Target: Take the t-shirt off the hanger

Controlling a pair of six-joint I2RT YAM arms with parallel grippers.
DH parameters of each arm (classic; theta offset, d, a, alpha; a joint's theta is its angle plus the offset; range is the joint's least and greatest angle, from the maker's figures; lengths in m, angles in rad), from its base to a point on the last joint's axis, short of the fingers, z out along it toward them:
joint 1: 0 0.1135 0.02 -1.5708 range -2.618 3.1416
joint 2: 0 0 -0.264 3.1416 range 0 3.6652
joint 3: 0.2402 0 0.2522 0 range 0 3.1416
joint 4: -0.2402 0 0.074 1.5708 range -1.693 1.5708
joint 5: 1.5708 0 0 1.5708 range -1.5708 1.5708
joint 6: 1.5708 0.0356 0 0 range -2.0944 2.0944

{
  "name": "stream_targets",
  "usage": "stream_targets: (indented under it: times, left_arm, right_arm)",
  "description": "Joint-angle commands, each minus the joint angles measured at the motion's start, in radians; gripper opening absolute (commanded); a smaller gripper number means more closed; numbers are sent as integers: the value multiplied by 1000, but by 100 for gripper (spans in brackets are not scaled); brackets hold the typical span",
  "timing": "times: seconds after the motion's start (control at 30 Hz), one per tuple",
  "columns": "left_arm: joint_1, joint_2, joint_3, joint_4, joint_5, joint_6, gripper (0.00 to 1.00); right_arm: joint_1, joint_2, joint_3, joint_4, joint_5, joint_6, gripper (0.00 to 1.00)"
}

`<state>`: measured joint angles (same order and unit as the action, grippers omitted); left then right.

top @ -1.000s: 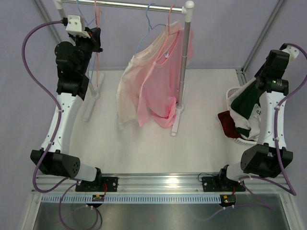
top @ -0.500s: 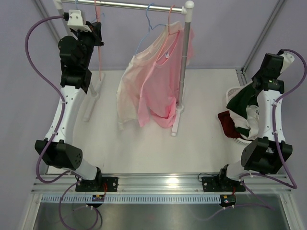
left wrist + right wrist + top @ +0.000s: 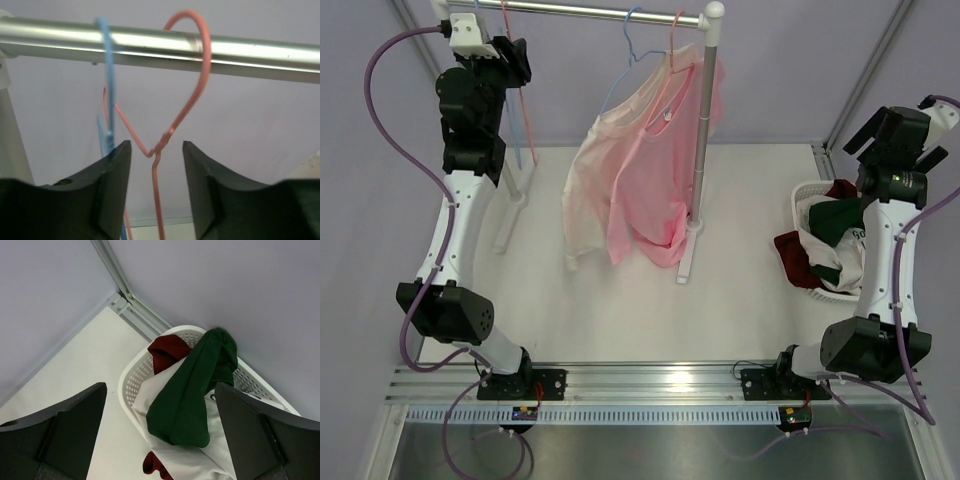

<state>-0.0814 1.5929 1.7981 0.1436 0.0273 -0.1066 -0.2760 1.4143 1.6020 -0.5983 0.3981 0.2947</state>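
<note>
Two t-shirts hang on the rail [image 3: 590, 10] near its right post: a pink one [image 3: 650, 180] on a pink hanger and a paler one [image 3: 582, 190] on a blue hanger [image 3: 625, 50]. My left gripper [image 3: 513, 62] is high at the rail's left end, far from both. In the left wrist view it [image 3: 156, 150] is open, with the neck of an empty salmon hanger [image 3: 192, 95] between the jaws, untouched. An empty blue hanger [image 3: 107, 85] hangs beside it. My right gripper [image 3: 160, 386] is open and empty above the laundry basket [image 3: 127, 385].
The white basket [image 3: 800, 200] at the right table edge holds a green garment [image 3: 195, 390], a red one [image 3: 167, 352] and a white one [image 3: 200, 460]. The rack's right post [image 3: 700, 130] and foot stand mid-table. Enclosure frame posts rise at the back corners.
My left gripper has risen up the empty hangers to just under the rail. My right gripper has lifted away from the basket, leaving the clothes in it.
</note>
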Motion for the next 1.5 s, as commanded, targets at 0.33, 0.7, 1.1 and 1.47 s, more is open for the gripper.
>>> stream_targets:
  times: [0.33, 0.7, 1.1, 1.47]
  left_arm:
    - [3, -174, -6, 34, 0, -34, 60]
    - [3, -367, -29, -91, 144, -88, 64]
    - [3, -142, 182, -215, 706, -130, 78]
    - [-41, 16, 231, -298, 884, -67, 89]
  right_arm:
    - [30, -115, 81, 12, -79, -29, 99]
    - [75, -110, 85, 15, -102, -46, 99]
    - [87, -155, 49, 40, -265, -71, 100]
    - [87, -186, 44, 38, -297, -75, 100]
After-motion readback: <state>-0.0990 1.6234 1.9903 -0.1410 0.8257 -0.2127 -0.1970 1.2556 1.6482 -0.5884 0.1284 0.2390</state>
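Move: The left fingers, already part open, straddle the neck of the emptied pink hanger, with the rail roughly 7 cm above. The white t-shirt's blue hanger is about 22 cm right, 2 cm back and 5 cm lower; the pink t-shirt's middle is some 31 cm right, 3 cm back and 25 cm below. From the right hand the blue hanger is about 52 cm left, 10 cm ahead and 13 cm higher; the basket is roughly 5 cm ahead, 3 cm right and 28 cm below. Open the left gripper the rest of the way and draw it back and up off the emptied pink hanger, about 19 cm back. Then swing it right, down and forward again towards the white t-shirt's blue hanger, turning some 45 degrees clockwise. Meanwhile lift the empty, open right gripper off the basket and ease it left about 8 cm, turning it counter-clockwise. ##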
